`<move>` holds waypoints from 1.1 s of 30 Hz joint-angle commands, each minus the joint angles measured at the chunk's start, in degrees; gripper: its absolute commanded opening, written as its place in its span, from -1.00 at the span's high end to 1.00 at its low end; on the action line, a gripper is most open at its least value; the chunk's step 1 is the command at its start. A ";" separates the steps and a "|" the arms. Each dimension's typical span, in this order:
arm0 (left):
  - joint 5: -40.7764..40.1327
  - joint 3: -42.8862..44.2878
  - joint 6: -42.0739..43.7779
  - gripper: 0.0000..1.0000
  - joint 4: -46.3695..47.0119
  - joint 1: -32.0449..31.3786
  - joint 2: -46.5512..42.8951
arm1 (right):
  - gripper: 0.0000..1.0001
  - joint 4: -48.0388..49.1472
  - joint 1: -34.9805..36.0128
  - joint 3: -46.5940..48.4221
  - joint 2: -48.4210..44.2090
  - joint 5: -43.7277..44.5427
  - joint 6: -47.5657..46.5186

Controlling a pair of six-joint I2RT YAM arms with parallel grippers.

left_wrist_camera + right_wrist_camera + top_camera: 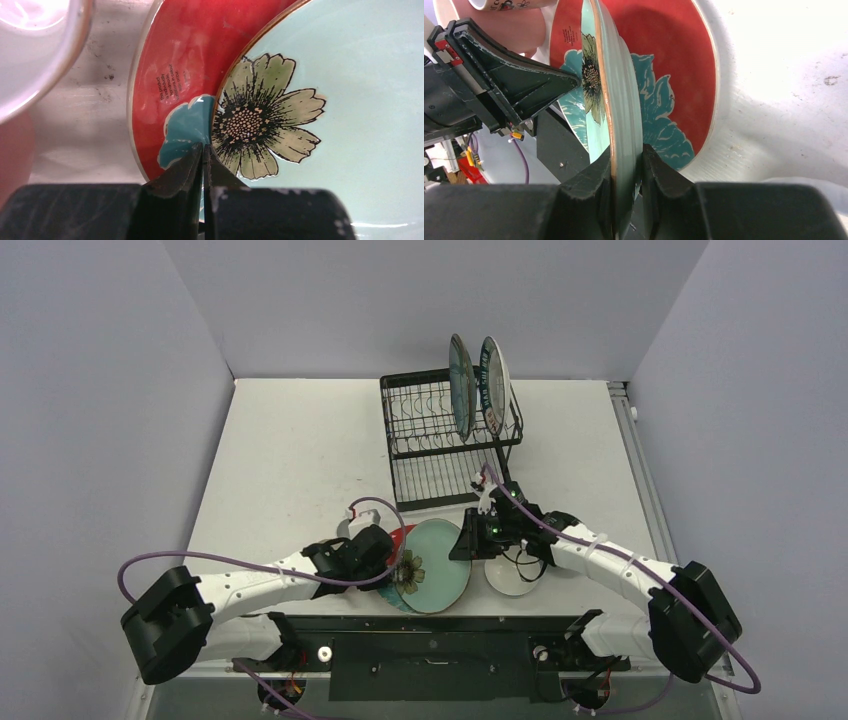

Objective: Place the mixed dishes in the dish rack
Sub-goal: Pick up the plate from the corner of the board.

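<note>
A light teal plate with a green flower [435,575] [624,100] stands tilted on edge over the red plate with a teal flower [400,536] [175,75] [674,60]. My right gripper [462,540] [626,155] is shut on the teal plate's right rim. My left gripper [393,560] [204,148] is shut and empty, its tips against the teal plate's left edge where that meets the red plate. The black wire dish rack [420,425] stands behind and holds a teal plate [460,385] and a lettered white plate [495,380] upright.
A white bowl [515,575] sits on the table right of the tilted plate, under my right arm. A pink mug [357,523] [30,50] stands just left of the red plate. Grey walls close in the table on both sides and at the back.
</note>
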 commanded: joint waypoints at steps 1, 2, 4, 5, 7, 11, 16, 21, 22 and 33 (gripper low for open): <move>-0.27 -0.75 1.46 0.94 -1.81 0.01 -1.88 | 1.00 3.82 0.24 0.11 -3.53 0.55 0.86; -0.36 -0.74 1.53 0.93 -1.82 0.01 -2.18 | 1.00 3.83 0.27 -0.02 -3.80 0.72 1.08; -0.43 -0.73 1.71 0.92 -2.04 0.01 -2.42 | 1.00 4.16 0.28 -0.35 -4.13 0.94 1.49; -0.39 -0.66 1.83 0.90 -2.11 0.01 -2.45 | 1.00 4.38 0.23 -0.44 -4.23 0.99 1.57; -0.40 -0.64 1.78 0.89 -2.52 0.01 -2.62 | 1.00 4.54 0.21 -0.63 -4.77 1.30 1.93; -0.36 -0.53 1.81 0.76 -2.57 0.01 -3.28 | 1.00 4.22 0.00 -0.71 -6.45 1.77 2.27; -0.12 0.44 2.55 0.55 -3.02 0.01 -4.27 | 1.00 4.26 -0.23 -0.75 -8.58 1.94 3.28; -0.02 1.04 2.94 0.29 -3.30 0.01 -5.93 | 1.00 4.76 -0.93 -1.26 -11.33 2.18 4.84; 0.03 1.25 2.99 0.26 -3.48 0.01 -6.22 | 1.00 4.46 -1.03 -1.25 -11.61 2.32 4.87; 0.15 7.13 5.29 -0.06 -8.83 0.26 -10.96 | 1.00 0.01 -2.09 0.78 -15.52 4.01 3.50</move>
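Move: The light-green plate is already pinched near its right rim by the right hand, its middle about 6 cm left, 2 cm back and 5 cm below. The dish rack's middle lies some 30 cm ahead of that hand and 1 cm left, the red plate 9 cm left and 2 cm back, the white bowl 11 cm right and 2 cm back, both about 7 cm below. From the left hand, the light-green plate's middle is 3 cm ahead, 8 cm right and 1 cm up. The light-green plate stays in the right hand's pinch and is raised about 3 cm over the red plate, mostly in the second half, while that hand shifts 2 cm right and turns slightly clockwise. At the plate's left rim, the shut left fingers open to roughly half, almost in place at first, then rise some 4 cm. ##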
